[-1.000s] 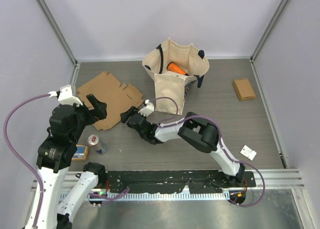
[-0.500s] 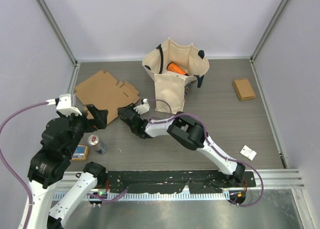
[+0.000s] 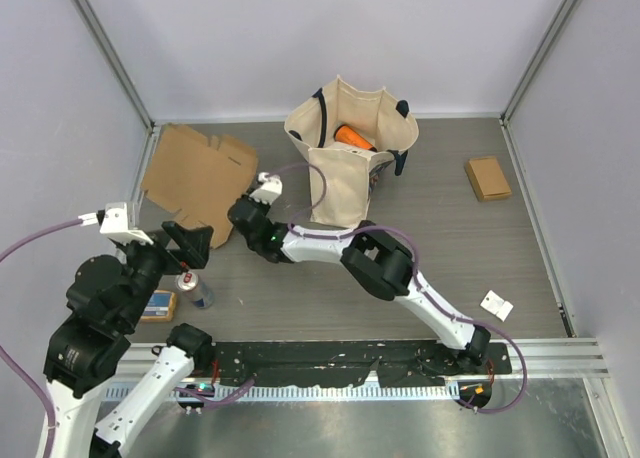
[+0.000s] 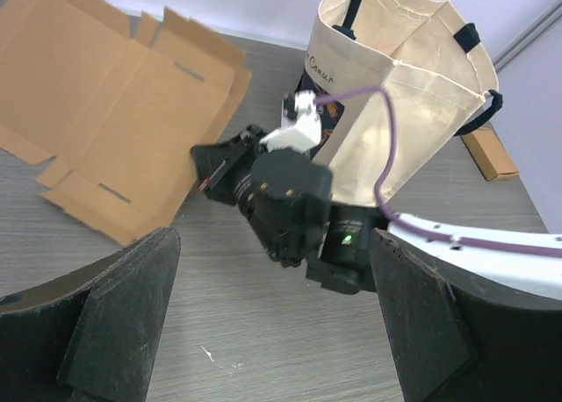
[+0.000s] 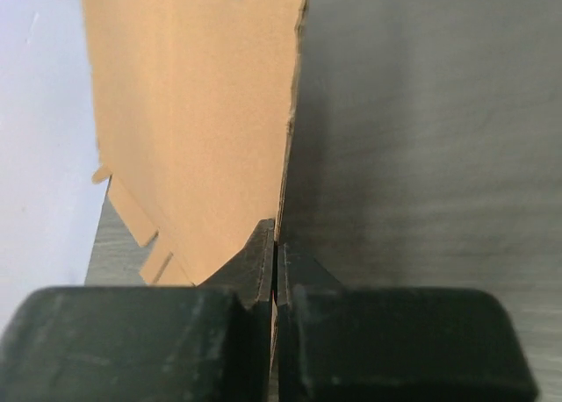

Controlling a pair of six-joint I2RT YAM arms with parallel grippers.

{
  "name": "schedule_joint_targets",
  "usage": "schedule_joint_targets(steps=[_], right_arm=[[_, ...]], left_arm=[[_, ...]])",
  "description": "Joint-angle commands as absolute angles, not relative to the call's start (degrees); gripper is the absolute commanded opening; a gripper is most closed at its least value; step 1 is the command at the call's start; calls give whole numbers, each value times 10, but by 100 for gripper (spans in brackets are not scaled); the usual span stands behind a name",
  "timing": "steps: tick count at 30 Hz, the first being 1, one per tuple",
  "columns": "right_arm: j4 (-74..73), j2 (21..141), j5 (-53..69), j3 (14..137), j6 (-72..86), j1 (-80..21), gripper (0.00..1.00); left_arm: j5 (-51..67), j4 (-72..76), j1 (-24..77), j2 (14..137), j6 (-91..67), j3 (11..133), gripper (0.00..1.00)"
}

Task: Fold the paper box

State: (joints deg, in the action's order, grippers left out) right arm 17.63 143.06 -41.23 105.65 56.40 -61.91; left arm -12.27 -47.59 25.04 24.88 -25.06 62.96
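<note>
The paper box (image 3: 195, 176) is a flat, unfolded brown cardboard blank at the back left of the table, its right side raised. My right gripper (image 3: 243, 211) is shut on the blank's right edge. In the right wrist view the cardboard (image 5: 193, 130) runs edge-on into the closed fingertips of that gripper (image 5: 277, 244). My left gripper (image 3: 186, 246) hovers open just in front of the blank's near corner, holding nothing. The left wrist view looks between its wide-apart fingers (image 4: 114, 323) at the blank (image 4: 105, 130) and the right gripper (image 4: 224, 163).
A cream tote bag (image 3: 352, 163) holding an orange object (image 3: 352, 136) stands just right of the right gripper. A drink can (image 3: 193, 289) and a small blue-and-yellow packet (image 3: 160, 304) lie near the left arm. A small brown box (image 3: 487, 178) and a white card (image 3: 496, 305) lie at right.
The right gripper has reached further left and back and closed on the cardboard's edge, and the blank has shifted toward the back left and tilted up. The left arm has drawn back toward me.
</note>
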Motion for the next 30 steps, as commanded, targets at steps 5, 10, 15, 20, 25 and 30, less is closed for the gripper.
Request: schedule_joint_targets(steps=[5, 10, 15, 20, 25, 30], right_arm=[[65, 1195, -503, 1077, 52, -619, 1], [-102, 1001, -476, 951, -39, -621, 1], [-282, 815, -319, 872, -40, -615, 1], [-367, 674, -210, 799, -55, -602, 1], [-380, 578, -111, 750, -30, -556, 1], [-401, 570, -13, 759, -42, -510, 1]], left_arm=[[-120, -430, 252, 224, -252, 629, 94], [-76, -389, 253, 243, -246, 639, 95], [71, -292, 252, 303, -237, 639, 96], [228, -145, 251, 421, -235, 645, 96], [430, -153, 248, 575, -115, 786, 98], [453, -178, 242, 638, 18, 825, 96]])
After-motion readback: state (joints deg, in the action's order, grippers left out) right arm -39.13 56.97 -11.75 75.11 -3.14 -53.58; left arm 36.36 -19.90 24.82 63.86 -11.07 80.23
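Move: The right gripper already pinches the cardboard sheet, whose middle lies about 12 cm to its left and 2 cm ahead. Its goal, the bare table before the tote bag, is about 28 cm right, 18 cm back and 6 cm lower; the bag stands some 27 cm right and 4 cm ahead. From the left gripper, the sheet's middle is about 24 cm ahead, 7 cm left and 30 cm down, the soda can 28 cm below, 3 cm left and 1 cm back. Keep the right gripper shut on the cardboard and swing it up nearly 30 cm, then right and back in front of the tote bag, rolling its left side down and turning counter-clockwise as it goes. Bring the open left gripper up a little, then sweep it right about 18 cm and forward towards the raised sheet, turning some 50 degrees clockwise, without closing. ##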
